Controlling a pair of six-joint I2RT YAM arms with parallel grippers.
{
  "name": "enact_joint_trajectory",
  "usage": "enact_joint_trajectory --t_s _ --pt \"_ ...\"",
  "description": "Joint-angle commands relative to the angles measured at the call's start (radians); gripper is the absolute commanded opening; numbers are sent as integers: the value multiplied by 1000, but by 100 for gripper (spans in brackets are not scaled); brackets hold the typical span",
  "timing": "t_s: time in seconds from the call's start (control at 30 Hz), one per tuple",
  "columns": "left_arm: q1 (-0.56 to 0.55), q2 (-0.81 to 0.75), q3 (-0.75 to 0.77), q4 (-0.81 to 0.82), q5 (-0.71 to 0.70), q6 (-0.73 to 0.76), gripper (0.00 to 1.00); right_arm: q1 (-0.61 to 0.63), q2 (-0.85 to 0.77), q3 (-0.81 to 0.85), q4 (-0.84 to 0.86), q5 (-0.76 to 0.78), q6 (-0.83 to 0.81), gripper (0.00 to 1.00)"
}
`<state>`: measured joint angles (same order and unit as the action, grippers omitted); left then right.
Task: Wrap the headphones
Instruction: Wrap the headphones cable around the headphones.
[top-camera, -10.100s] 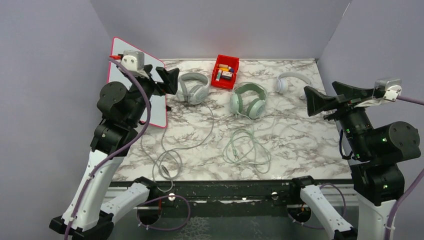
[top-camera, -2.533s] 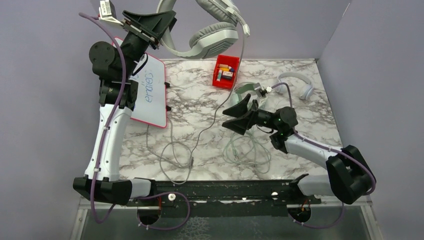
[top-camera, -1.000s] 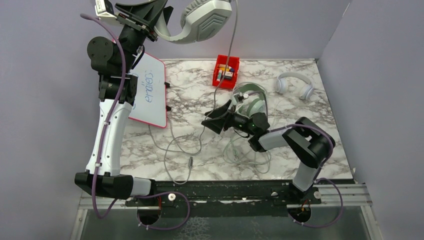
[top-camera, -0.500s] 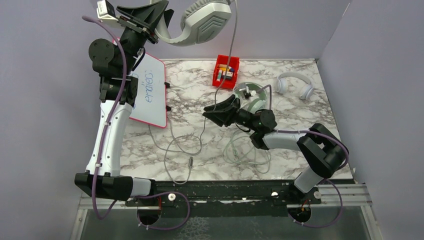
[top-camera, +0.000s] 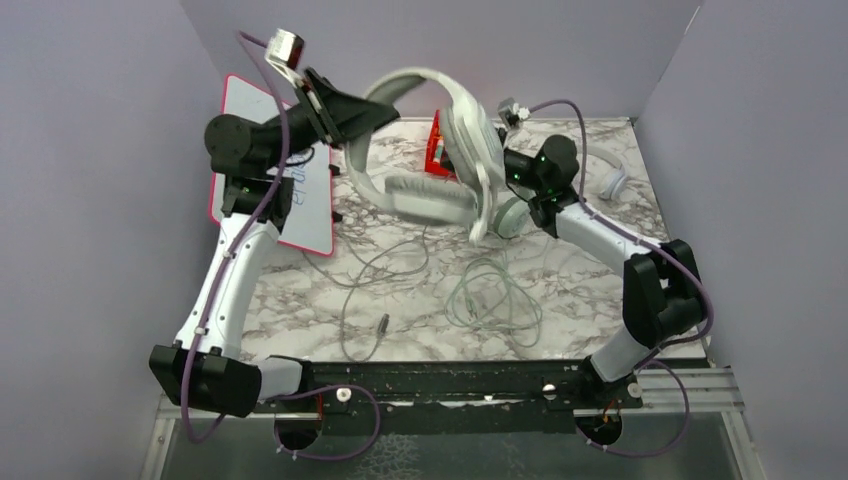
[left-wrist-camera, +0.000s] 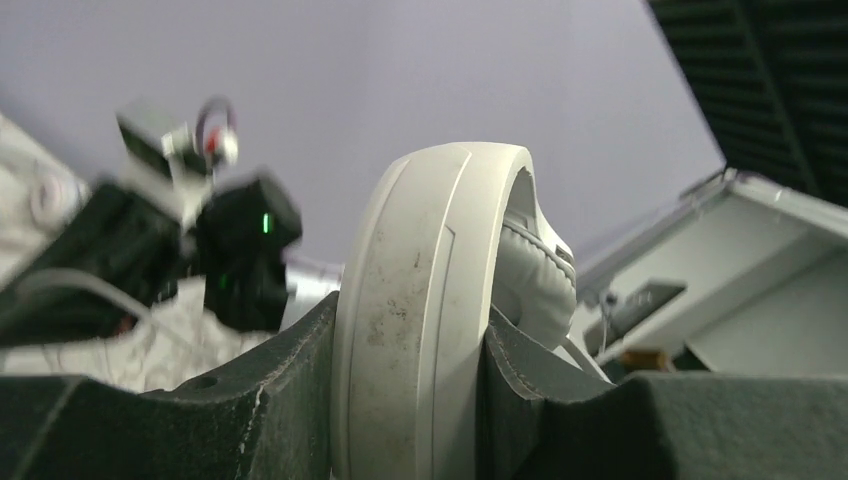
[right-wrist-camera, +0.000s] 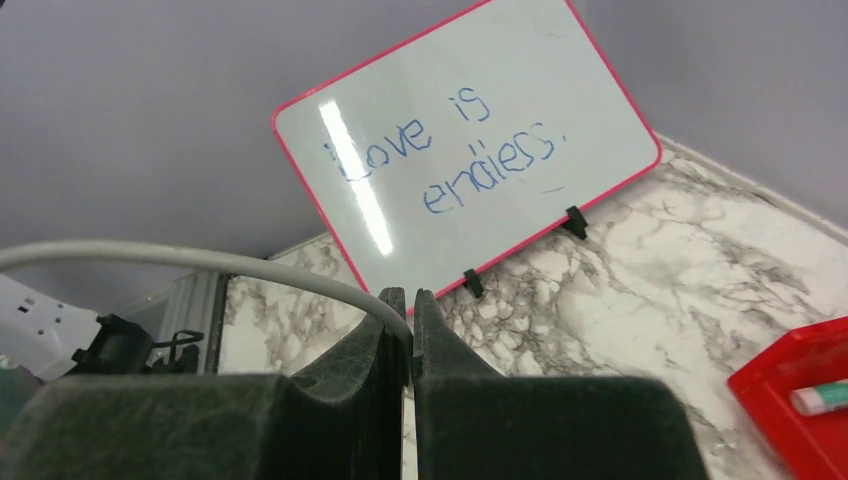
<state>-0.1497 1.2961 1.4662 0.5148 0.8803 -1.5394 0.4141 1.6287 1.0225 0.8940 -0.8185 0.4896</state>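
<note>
My left gripper (top-camera: 352, 112) is shut on the headband of the grey-white headset (top-camera: 430, 150) and holds it in the air over the table's back middle. In the left wrist view the headband (left-wrist-camera: 420, 320) sits clamped between my fingers. My right gripper (top-camera: 503, 162) is raised just behind the headset's earcup. It is shut on the thin grey cable (right-wrist-camera: 200, 258), with its jaws closed (right-wrist-camera: 410, 300). The rest of that cable (top-camera: 385, 270) trails down onto the table. The mint-green headset (top-camera: 515, 215) lies partly hidden behind, its cable (top-camera: 495, 300) looped in front. The white headset (top-camera: 612, 178) lies back right.
A pink-framed whiteboard (top-camera: 290, 205) stands at the left, also in the right wrist view (right-wrist-camera: 460, 170). A red bin (top-camera: 437, 150) at the back is mostly hidden by the held headset. The grey cable's plug (top-camera: 382, 322) lies near the front edge.
My left arm has lowered the grey-white headset and swung it toward the table's middle. My right gripper has risen from the table up to the headset, shut on the grey cable.
</note>
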Motion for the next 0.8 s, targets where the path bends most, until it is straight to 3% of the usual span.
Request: enact_joint_trajectory --t_s 0.0,0.23,0.3,0.37,0.4,0.57,0.77 --pt "-81 -79 -167 77 243 163 0 -24 -22 211 -562 -95 -241 3" --pt "-160 -110 -421 35 280 317 0 -57 20 513 -1066 -11 -406 0" --pt "-159 -116 -435 -137 261 460 0 -58 12 571 -1170 42 -444 0" --pt "-168 -118 -375 -471 155 731 0 -57 1 623 -1256 79 -465 0" --pt "-173 -117 -365 -556 106 811 0 -57 -3 646 -1292 96 -471 0" --pt "-172 -117 -474 -443 38 796 0 -57 -6 779 -1463 178 -480 0" --pt "-171 -133 -505 -458 -204 890 0 -54 2 870 -1612 208 -480 0"
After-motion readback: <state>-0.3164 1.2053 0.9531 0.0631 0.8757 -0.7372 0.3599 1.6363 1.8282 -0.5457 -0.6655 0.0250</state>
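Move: The left gripper holds the headphones by the headband, their middle about 7 cm to its right, 4 cm back and 2 cm higher; the cable pinched in the right gripper lies some 9 cm ahead, 11 cm right and 26 cm below. From the right gripper the headphones hang about 28 cm above, 13 cm back and 3 cm left; the red box sits 16 cm ahead, 3 cm right, the green headphones 1 cm ahead, 15 cm right, both roughly 26 cm down. Bring the left gripper down about 27 cm with the headphones still gripped, drawing back and to the right at first, then forward again, while tipping its fingers down some 30 degrees, to pass the headphones down on the near side of the right gripper. Meanwhile raise the right gripper, first forward, then to the right, tilting its fingers down and keeping the cable pinched. ##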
